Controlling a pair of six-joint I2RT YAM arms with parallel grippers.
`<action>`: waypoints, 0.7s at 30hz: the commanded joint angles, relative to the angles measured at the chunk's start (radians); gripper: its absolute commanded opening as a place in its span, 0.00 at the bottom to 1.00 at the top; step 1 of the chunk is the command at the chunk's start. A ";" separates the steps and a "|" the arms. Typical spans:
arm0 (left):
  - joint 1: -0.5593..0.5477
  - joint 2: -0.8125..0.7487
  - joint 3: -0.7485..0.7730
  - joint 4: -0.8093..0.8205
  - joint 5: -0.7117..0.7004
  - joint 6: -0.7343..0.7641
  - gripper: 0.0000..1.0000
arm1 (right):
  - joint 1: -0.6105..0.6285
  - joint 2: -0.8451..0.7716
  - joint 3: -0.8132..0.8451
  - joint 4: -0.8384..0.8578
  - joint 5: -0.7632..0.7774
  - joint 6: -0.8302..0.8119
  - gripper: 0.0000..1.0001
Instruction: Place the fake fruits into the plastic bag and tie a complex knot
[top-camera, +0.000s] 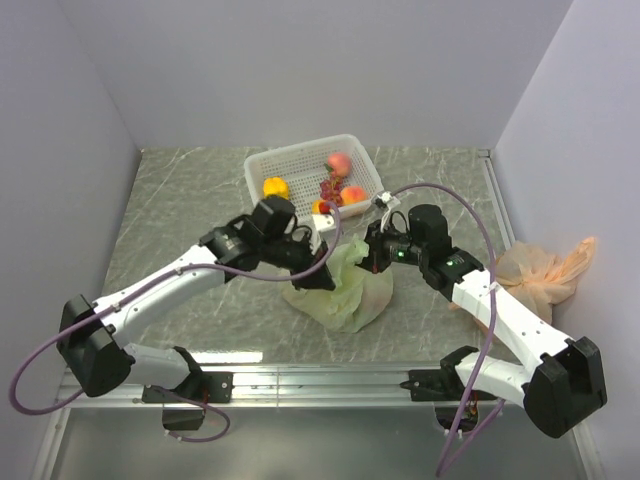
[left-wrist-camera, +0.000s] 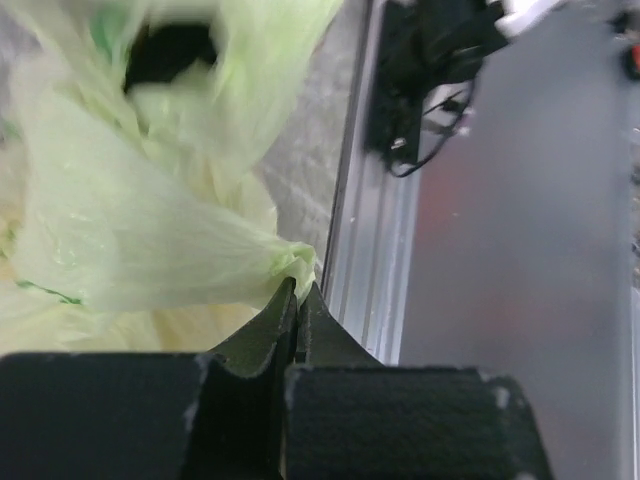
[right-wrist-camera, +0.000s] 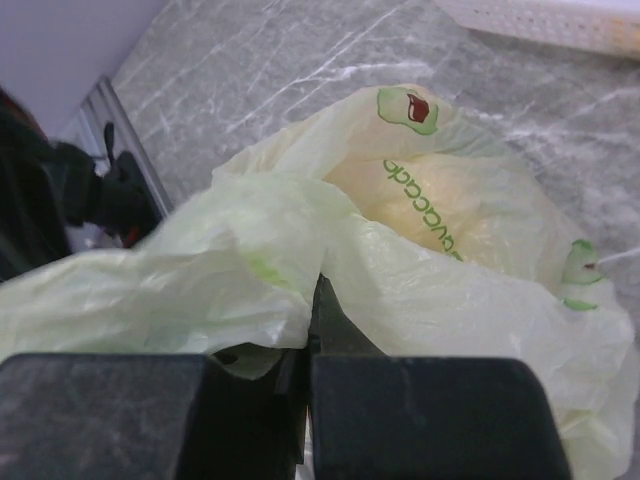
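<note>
The pale green plastic bag (top-camera: 345, 288) lies crumpled mid-table between my two arms. My left gripper (left-wrist-camera: 300, 287) is shut on a bunched corner of the plastic bag (left-wrist-camera: 130, 240); from above, this left gripper (top-camera: 322, 275) sits at the bag's left edge. My right gripper (right-wrist-camera: 318, 285) is shut on a fold of the plastic bag (right-wrist-camera: 450, 240) and, from above, this right gripper (top-camera: 376, 256) is at its upper right. A yellowish shape (right-wrist-camera: 420, 205) shows through the film. Fake fruits remain in the basket: a yellow one (top-camera: 275, 187), peaches (top-camera: 338, 163), grapes (top-camera: 328, 187).
The white lattice basket (top-camera: 290, 160) stands behind the bag. A peach-orange bag (top-camera: 540, 270) sits at the right by the wall. An aluminium rail (top-camera: 320, 375) runs along the near edge, with walls on three sides.
</note>
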 joint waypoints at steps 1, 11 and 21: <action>-0.103 -0.001 -0.069 0.096 -0.217 -0.147 0.00 | -0.004 0.000 0.014 0.069 0.080 0.132 0.00; -0.179 0.155 -0.119 0.214 -0.663 -0.424 0.00 | -0.016 -0.069 -0.053 0.113 0.044 0.272 0.00; -0.124 0.169 -0.220 0.544 -0.677 -0.620 0.00 | -0.015 -0.155 -0.214 0.320 -0.070 0.471 0.00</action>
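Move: The left gripper already pinches one handle of the bag. The bag's neck lies about 6 cm ahead of it, 6 cm to its right and 11 cm below. The right gripper, holding the other handle, is roughly 7 cm ahead, 9 cm right and 3 cm lower; the filled body is 6 cm ahead, 4 cm right and 17 cm below. From the right gripper the neck is about 1 cm back, 3 cm left and 8 cm below. Down first, slightly rightward, then curving forward, the left hand carries its pinched handle about 10 cm lower and 6 cm ahead to beside the bag's neck, its wrist swinging counter-clockwise some 35 degrees so the fingers point forward-right. The right hand keeps its pinch, tilting and easing slightly back and down. ##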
